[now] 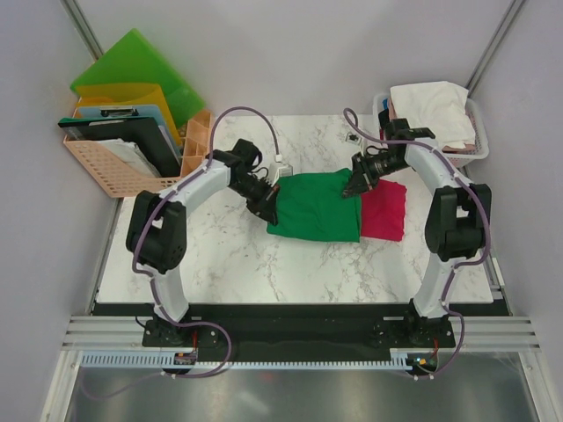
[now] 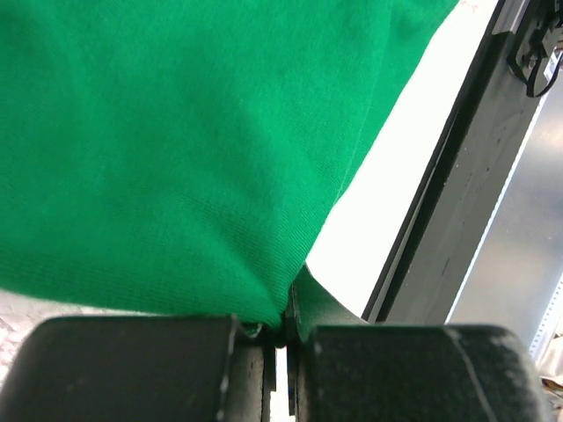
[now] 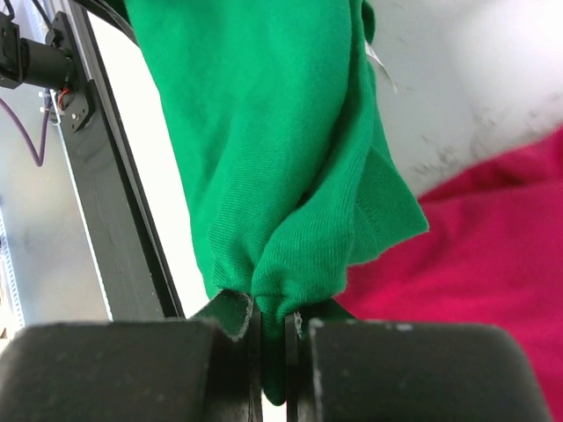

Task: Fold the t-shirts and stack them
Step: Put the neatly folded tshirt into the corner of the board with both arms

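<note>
A deep green t-shirt is held up folded over the middle of the marble table, stretched between both arms. My left gripper is shut on its left edge; the left wrist view shows green cloth pinched between the jaws of that gripper. My right gripper is shut on the shirt's upper right corner, where bunched green fabric runs down into the jaws of the gripper. A magenta-red t-shirt lies folded just right of the green one, partly under its edge, and fills the right of the right wrist view.
A white basket at the back right holds white and pale pink cloth. An orange basket with folders and a clipboard stands at the back left. The small white object behind the green shirt is my left wrist camera. The table's front edge runs before the arm bases.
</note>
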You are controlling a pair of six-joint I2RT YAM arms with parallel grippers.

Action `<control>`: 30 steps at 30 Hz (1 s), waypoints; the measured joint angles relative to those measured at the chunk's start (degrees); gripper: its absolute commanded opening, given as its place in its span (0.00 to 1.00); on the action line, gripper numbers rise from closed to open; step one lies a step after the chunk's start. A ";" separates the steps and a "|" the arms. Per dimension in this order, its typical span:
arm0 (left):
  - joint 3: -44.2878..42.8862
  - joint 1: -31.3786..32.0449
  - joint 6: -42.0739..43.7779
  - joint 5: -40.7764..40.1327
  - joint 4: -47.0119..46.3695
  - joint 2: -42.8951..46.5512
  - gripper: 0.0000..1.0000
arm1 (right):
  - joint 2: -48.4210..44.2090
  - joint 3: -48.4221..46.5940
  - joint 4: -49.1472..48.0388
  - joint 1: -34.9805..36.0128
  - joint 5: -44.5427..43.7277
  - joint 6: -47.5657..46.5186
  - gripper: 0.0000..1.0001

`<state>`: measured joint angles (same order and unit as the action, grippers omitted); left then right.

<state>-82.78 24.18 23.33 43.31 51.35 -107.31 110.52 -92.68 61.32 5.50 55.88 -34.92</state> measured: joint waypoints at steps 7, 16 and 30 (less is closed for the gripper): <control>-12.55 1.55 -0.39 0.28 2.10 -6.23 0.02 | 0.00 -0.42 3.74 -6.38 -0.07 -4.24 0.00; -25.73 6.45 -0.98 0.22 4.68 -16.28 0.02 | -0.02 -0.33 9.73 -16.00 -0.04 -11.96 0.00; -43.04 14.08 -2.08 0.96 7.21 -30.14 0.02 | 0.11 -0.33 16.28 -31.26 -0.52 -25.73 0.00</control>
<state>-125.82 38.26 21.26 44.27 58.57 -137.45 110.63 -93.01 77.60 -25.76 55.35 -60.64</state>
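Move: Right of the right hand by about 8 cm, 4 cm back and some 12 cm below, lies the middle of the red t-shirt, partly under the green one. The held green t-shirt's middle is about 9 cm left of the right hand, 4 cm back and 6 cm below; the laundry basket stands roughly 25 cm right and 20 cm ahead. From the left hand, the red t-shirt's middle is some 28 cm right, 4 cm ahead and 8 cm down. Carrying the folded green t-shirt over the red one, both hands keep their pinch on its two sides and sweep right, the right hand about 20 cm at an even height, the left about 15 cm. The left also eases 4 cm forward, rising slightly before sinking a little below its start. Both turn roughly 15 degrees clockwise. ##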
